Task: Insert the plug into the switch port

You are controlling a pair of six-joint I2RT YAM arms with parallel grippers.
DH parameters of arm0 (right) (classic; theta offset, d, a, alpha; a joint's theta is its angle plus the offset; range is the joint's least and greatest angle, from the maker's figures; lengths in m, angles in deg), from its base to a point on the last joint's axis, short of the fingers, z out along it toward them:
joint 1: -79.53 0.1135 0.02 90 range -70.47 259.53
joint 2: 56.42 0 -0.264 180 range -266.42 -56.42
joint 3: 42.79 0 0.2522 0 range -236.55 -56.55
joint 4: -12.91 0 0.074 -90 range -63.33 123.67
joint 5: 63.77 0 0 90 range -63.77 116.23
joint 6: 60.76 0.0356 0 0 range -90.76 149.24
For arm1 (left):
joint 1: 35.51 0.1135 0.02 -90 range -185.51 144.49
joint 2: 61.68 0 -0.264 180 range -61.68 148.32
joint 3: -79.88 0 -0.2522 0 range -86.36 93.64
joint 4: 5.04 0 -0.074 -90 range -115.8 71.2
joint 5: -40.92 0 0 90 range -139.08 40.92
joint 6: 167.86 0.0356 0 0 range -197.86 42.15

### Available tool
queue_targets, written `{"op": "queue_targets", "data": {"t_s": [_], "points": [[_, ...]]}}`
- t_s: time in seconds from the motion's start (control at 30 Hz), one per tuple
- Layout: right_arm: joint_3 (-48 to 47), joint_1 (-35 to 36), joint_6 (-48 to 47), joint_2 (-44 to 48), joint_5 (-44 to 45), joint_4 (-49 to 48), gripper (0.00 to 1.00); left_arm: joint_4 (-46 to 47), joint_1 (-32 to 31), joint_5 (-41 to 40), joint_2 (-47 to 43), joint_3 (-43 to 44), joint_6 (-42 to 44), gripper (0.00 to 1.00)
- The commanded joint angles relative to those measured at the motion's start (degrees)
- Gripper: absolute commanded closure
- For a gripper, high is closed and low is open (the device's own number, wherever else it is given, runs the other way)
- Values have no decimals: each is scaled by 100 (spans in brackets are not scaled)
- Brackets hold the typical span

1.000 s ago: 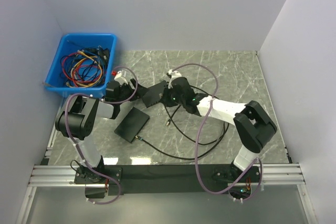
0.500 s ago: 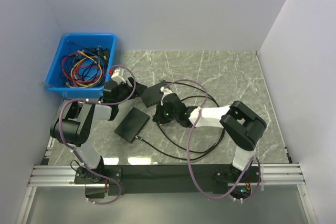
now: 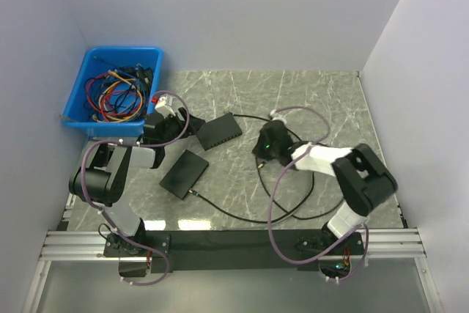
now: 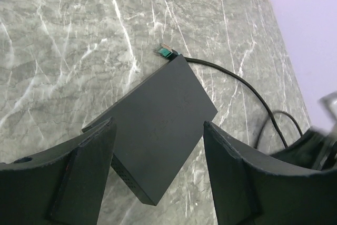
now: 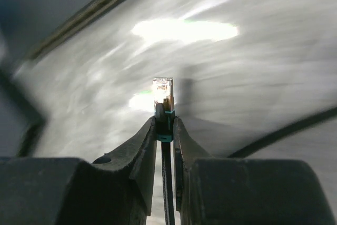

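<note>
The black switch [image 3: 220,131] lies flat left of the table's middle and fills the left wrist view [image 4: 158,125]. A green-booted plug [image 4: 165,52] sits at its far corner with a black cable running right; whether it is seated in a port is unclear. My left gripper [image 3: 183,128] is open, its fingers [image 4: 95,156] standing either side of the switch's near end [image 4: 158,127]. My right gripper [image 3: 265,146] is right of the switch and apart from it. It is shut [image 5: 165,122] on a clear-tipped plug [image 5: 163,96] with a teal boot; that view is motion-blurred.
A second flat black box [image 3: 185,172] lies in front of the switch with a cable at its near corner. Black cable [image 3: 242,214] loops across the table's middle and front. A blue bin [image 3: 88,124] of coloured cables stands at the back left. White walls enclose the table.
My right gripper has swung right, away from the switch, carrying the plug. The switch is now uncovered. My left gripper has barely moved.
</note>
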Motion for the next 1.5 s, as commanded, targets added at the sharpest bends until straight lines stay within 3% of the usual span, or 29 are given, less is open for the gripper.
{"op": "queue_targets", "data": {"t_s": [0.0, 0.1, 0.2, 0.37, 0.5, 0.67, 0.83, 0.97, 1.07, 1.27, 1.47], "points": [[-497, -363, -475, 955, 327, 622, 100, 224, -8, 86, -156, -6, -30, 28], [-1401, -505, -748, 1308, 90, 1008, 100, 119, -16, 86, -366, -42, -21, 28], [-2605, -646, -1108, 1353, 492, 1474, 100, -5, -16, 60, -534, -103, -21, 29], [-4598, -1557, -1180, 879, 1160, 1861, 100, -110, -34, 60, -903, -235, -91, 29], [-5709, -2174, -925, 300, 829, 2134, 100, -180, -95, 42, -1079, -270, -100, 28], [-6878, -2228, -1266, 192, 1090, 1995, 100, -312, -183, -46, -1211, -244, -47, 28], [-7327, -2228, -1828, 500, 2266, 1555, 100, -339, -245, -54, -1220, -226, -47, 28], [-7109, -2254, -2444, 1131, 2733, 887, 100, -330, -315, -63, -1211, -209, -56, 28], [-7038, -2360, -2497, 1483, 2709, 282, 100, -304, -385, -90, -1150, -174, -65, 28], [-7811, -2360, -3067, 1467, 2840, 140, 100, -374, -561, -160, -1088, -77, -39, 28], [-7540, -2360, -3814, 1774, 3095, -799, 100, -383, -640, -195, -1027, -24, -21, 28]]}}
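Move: From the right hand, which holds a plug low over the table, the switch lies about 12 cm left and 7 cm ahead. The plug at its far corner is some 9 cm left and 13 cm ahead; a loose plug lies about 4 cm back and 1 cm right. The black box is roughly 24 cm left and 7 cm back. From the open left hand, the switch is about 7 cm right, 2 cm ahead and 9 cm below. Right hand swings its held plug some 70 cm up and 28 right, fingers tipping upward; left rises slightly. ##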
